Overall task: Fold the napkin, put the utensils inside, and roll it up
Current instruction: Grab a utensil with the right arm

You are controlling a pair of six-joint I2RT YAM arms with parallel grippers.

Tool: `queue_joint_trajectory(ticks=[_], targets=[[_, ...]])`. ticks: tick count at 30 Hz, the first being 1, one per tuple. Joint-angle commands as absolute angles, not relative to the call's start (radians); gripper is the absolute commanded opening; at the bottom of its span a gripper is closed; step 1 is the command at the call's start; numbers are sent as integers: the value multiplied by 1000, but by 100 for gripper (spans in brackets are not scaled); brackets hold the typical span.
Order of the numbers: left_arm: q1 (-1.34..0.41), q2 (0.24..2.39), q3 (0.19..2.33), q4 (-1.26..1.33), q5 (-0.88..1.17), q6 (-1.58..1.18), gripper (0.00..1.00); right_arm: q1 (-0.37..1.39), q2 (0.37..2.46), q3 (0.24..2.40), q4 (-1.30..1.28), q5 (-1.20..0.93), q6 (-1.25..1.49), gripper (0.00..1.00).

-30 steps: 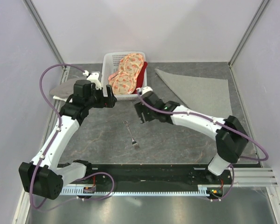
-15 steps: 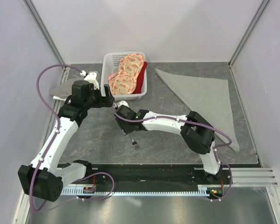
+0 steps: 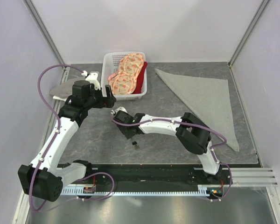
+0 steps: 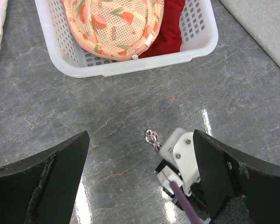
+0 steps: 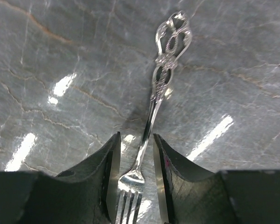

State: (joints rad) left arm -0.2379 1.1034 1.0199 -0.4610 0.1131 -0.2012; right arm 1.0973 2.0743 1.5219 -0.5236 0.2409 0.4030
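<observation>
The grey-green napkin (image 3: 205,98) lies flat as a triangle at the back right; its corner shows in the left wrist view (image 4: 266,28). The silver fork (image 5: 155,100) lies on the table, tines toward me (image 3: 136,144); its ornate handle end shows in the left wrist view (image 4: 152,136). My right gripper (image 3: 130,133) is down at the table, jaws narrowly open on either side of the fork's neck (image 5: 136,138), with small gaps on both sides. My left gripper (image 3: 108,98) is open and empty (image 4: 140,135), hovering in front of the basket.
A white basket (image 3: 107,60) with orange-pink patterned cloths and a red cloth stands at the back centre (image 4: 130,65). A grey-and-white cloth (image 3: 60,88) lies at the left edge. The right arm stretches across the table's middle.
My right arm has swung left and lowered from beside the basket onto the fork, its jaws now straddling the neck. The napkin's near corner is now uncovered. The left arm has barely moved.
</observation>
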Motion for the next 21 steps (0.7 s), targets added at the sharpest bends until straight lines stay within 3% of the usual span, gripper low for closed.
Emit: queue_joint_trajectory(ticks=[1,13,18,21], targets=[[-241,1108,1025,-419,141,-225,100,1106,2092,1509,-534,238,397,40],[-241,1104,1026,-419,141,-225,100,1106,2114,1468,-503,210,405,31],[-241,1098,1023,-420,133,-222,100,1106,2117,1447,-495,184,402,8],[-241,1097,1026,-419,132,-222,100,1106,2100,1425,-494,180,397,0]])
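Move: The fork lies just under the right hand, its middle only about 1 cm lower and 1 cm back, with the handle running away forward-left between the open fingers. From that hand the white basket stands some 29 cm ahead and 2 cm left, and the grey napkin about 17 cm ahead and 37 cm to the right. From the left hand the fork is roughly 11 cm back, 11 cm right and 20 cm down. The right fingers shut from less than half open and pinch the fork's shaft near its middle, just above the neck, with the handle still pointing away forward-left. Before most of the closing, the hand settles about 1 cm down and 1 cm back onto the fork; then it hardly travels and keeps its slant. ##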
